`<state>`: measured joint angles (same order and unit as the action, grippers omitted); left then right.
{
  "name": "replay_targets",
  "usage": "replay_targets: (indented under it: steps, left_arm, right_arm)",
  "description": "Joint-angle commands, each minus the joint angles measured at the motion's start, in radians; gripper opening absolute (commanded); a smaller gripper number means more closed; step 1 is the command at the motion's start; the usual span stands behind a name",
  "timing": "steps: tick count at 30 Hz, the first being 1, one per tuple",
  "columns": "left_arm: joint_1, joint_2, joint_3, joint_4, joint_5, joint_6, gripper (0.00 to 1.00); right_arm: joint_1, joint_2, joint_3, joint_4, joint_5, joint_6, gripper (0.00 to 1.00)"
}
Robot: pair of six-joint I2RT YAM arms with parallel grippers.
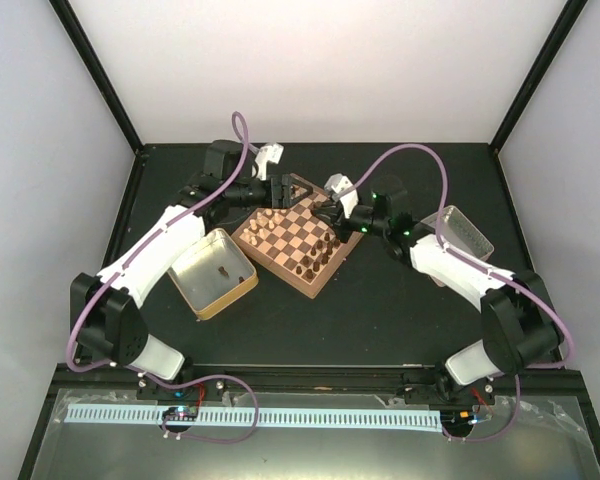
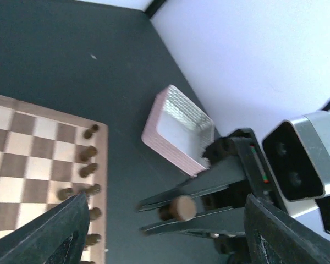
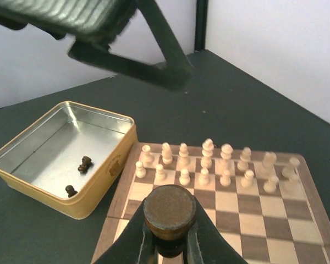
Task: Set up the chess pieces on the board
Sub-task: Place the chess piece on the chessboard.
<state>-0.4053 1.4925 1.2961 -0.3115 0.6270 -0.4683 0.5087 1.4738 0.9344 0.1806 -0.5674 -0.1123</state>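
Observation:
The board (image 1: 298,245) lies at the table's middle, turned like a diamond. Dark chess pieces (image 1: 318,256) stand along its right-hand side; in the left wrist view they line the board's edge (image 2: 89,169). My right gripper (image 1: 331,212) hovers over the far right part of the board (image 3: 297,220), shut on one dark chess piece (image 3: 169,212) whose round base faces the camera. That held piece (image 2: 180,208) also shows between the right gripper's fingers in the left wrist view. My left gripper (image 1: 299,189) is open and empty above the board's far corner.
Cream chessmen (image 3: 206,165) fill two rows on the board's left side. A yellow tin (image 1: 186,287) to the left of the board holds two loose dark pieces (image 3: 84,163). A second metal tray (image 1: 466,236) sits at the right, behind the right arm.

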Motion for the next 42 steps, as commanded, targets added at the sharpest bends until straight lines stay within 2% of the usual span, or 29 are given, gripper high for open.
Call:
replay_targets:
  steps: [1, 6, 13, 16, 22, 30, 36, 42]
  left_arm:
    - [-0.002, 0.007, -0.003, 0.046, 0.186, -0.005, 0.79]
    - [-0.002, 0.04, -0.003, 0.037, 0.259, -0.023, 0.75]
    - [-0.003, 0.11, 0.033, -0.035, 0.323, -0.056, 0.49]
    - [-0.004, 0.118, 0.033, -0.054, 0.316, -0.049, 0.43]
    - [-0.007, 0.154, 0.074, -0.15, 0.283, -0.008, 0.38]
    - [-0.03, 0.204, 0.172, -0.379, 0.132, 0.128, 0.36]
    - [-0.035, 0.227, 0.196, -0.444, 0.108, 0.152, 0.3]
    - [-0.035, 0.225, 0.197, -0.455, 0.104, 0.157, 0.31]
  right_arm:
    - [0.039, 0.025, 0.06, -0.017, -0.028, -0.114, 0.01]
    - [0.057, 0.037, 0.079, -0.034, -0.021, -0.128, 0.01]
    - [0.062, 0.055, 0.119, -0.078, -0.015, -0.144, 0.01]
    - [0.062, 0.063, 0.139, -0.095, -0.008, -0.145, 0.01]
    - [0.066, 0.072, 0.167, -0.132, 0.008, -0.157, 0.01]
    - [0.099, 0.127, 0.288, -0.338, 0.118, -0.251, 0.01]
    - [0.116, 0.145, 0.321, -0.38, 0.197, -0.262, 0.01]
    - [0.124, 0.158, 0.337, -0.395, 0.257, -0.265, 0.01]
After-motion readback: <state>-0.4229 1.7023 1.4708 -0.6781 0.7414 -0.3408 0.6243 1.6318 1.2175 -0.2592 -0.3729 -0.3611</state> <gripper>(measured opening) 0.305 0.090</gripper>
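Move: The dark chess piece is held, blunt round end showing, in the right hand's shut fingertips; it lies some 5 cm to the right of the open left hand, about 2 cm back and 3 cm lower. From the right hand the left gripper is thus about 5 cm left, 2 cm ahead and 3 cm higher. The chessboard's middle is roughly 26 cm below the left hand and 5 cm back, and the dark pieces already set stand 6 cm right, 8 cm back and 24 cm down. The left hand sinks about 6 cm, after first easing a couple of centimetres back and to the right, dips its fingertips and turns slightly clockwise, and closes from wide open to about a third so that its fingers come around the dark chess piece. The right hand keeps its pinch on the piece and carries it about 3 cm left to meet them, rising a touch before it too sinks to some 4 cm below its start, its fingertips dipping about 20 degrees. ##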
